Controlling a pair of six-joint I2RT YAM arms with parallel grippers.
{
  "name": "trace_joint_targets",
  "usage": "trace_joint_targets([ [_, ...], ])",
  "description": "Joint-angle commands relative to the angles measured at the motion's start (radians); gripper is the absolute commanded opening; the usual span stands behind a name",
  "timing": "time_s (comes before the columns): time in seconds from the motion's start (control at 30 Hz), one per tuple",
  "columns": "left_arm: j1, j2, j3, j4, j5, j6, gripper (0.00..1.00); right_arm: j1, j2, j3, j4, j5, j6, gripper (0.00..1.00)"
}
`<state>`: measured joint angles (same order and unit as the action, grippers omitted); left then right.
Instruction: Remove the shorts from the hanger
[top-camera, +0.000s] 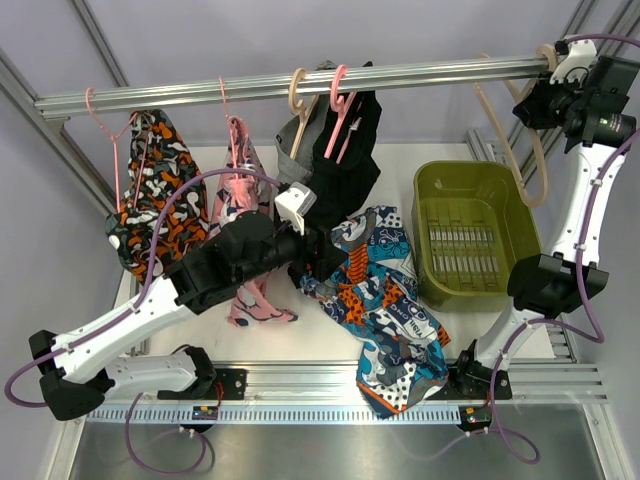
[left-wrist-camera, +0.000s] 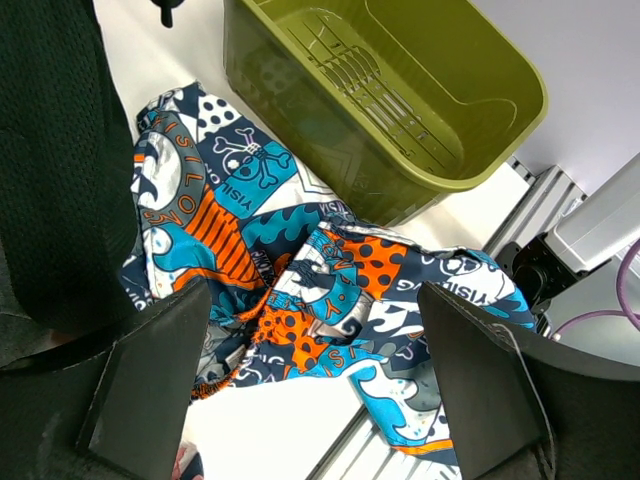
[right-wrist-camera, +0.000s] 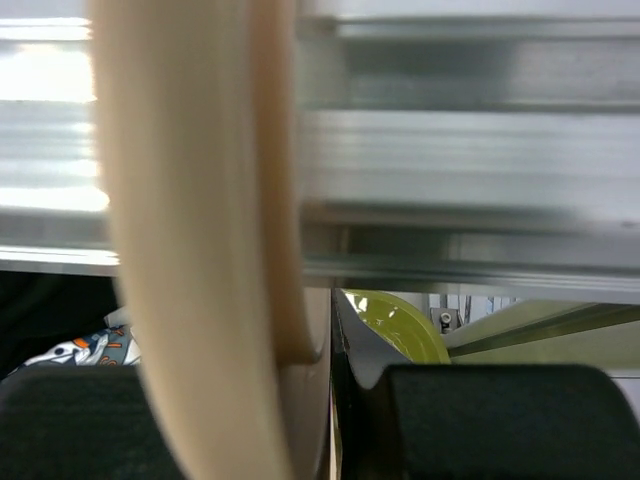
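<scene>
The blue-orange-white patterned shorts (top-camera: 385, 300) lie crumpled on the table, off any hanger, and reach over its front rail. My left gripper (top-camera: 320, 255) hovers open high above their left end. In the left wrist view its two dark fingers (left-wrist-camera: 150, 385) stand wide apart over the shorts (left-wrist-camera: 330, 300), with nothing between them. Black shorts (top-camera: 345, 165) hang on a pink hanger and grey shorts (top-camera: 292, 150) on a beige one. My right gripper (top-camera: 553, 62) is up at the rail, shut on the hook of an empty beige hanger (top-camera: 520, 140), which fills the right wrist view (right-wrist-camera: 200, 250).
A metal rail (top-camera: 300, 85) runs across the back. At its left hang orange-black patterned shorts (top-camera: 155, 190) and a pink patterned pair (top-camera: 240, 190). An olive green bin (top-camera: 475, 235) sits at the right of the table, close to the fallen shorts.
</scene>
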<state>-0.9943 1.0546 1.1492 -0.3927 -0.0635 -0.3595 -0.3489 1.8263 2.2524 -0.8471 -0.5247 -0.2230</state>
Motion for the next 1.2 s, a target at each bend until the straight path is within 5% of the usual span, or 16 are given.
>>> trace_joint_targets([
  [0.0, -0.004, -0.022, -0.006, 0.072, 0.011, -0.012, 0.9, -0.013, 0.008, 0.018, -0.024, 0.014, -0.012, 0.0],
  [0.5, -0.004, -0.022, -0.005, 0.075, 0.021, -0.016, 0.91, -0.094, 0.008, 0.042, 0.011, 0.055, 0.044, 0.0],
  [0.63, -0.004, -0.024, -0.005, 0.077, 0.022, -0.021, 0.91, -0.096, -0.001, 0.024, 0.016, 0.028, 0.027, 0.07],
  [0.7, -0.006, -0.025, -0.003, 0.077, 0.022, -0.022, 0.92, -0.096, -0.004, 0.022, 0.016, 0.009, 0.013, 0.16],
  [0.9, -0.007, -0.036, 0.003, 0.077, 0.018, -0.025, 0.93, -0.096, -0.051, 0.016, 0.014, -0.018, -0.019, 0.77],
  [0.97, -0.01, -0.039, 0.006, 0.075, 0.016, -0.025, 0.93, -0.096, -0.091, -0.003, 0.022, -0.024, -0.024, 0.88],
  [1.17, -0.015, -0.047, 0.009, 0.075, 0.014, -0.026, 0.94, -0.11, -0.218, -0.089, 0.013, -0.034, -0.035, 0.98],
])
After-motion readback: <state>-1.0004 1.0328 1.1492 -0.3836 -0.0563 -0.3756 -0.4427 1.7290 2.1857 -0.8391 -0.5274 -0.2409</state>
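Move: The right hand already pinches the neck of the empty wooden hanger, whose hook is over the rail. The clear rail spot it is taken to is some 5 cm to the right, 4 ahead and a little above; the rail's right end bracket is about 10 to the right and 4 ahead. The green basket's middle lies some 10 to the left, 9 back and 35 below. From the left hand, that rail spot is roughly 47 to the right, 33 ahead and 10 higher. Still pinching the wooden hanger's neck, the right hand drags its hook along the rail to the right by about 5 cm, towards the end bracket, turning a few degrees clockwise. There it stops, opens the fingers wide to let go of the hanger, and draws back about 3 cm, rising and easing slightly left. ##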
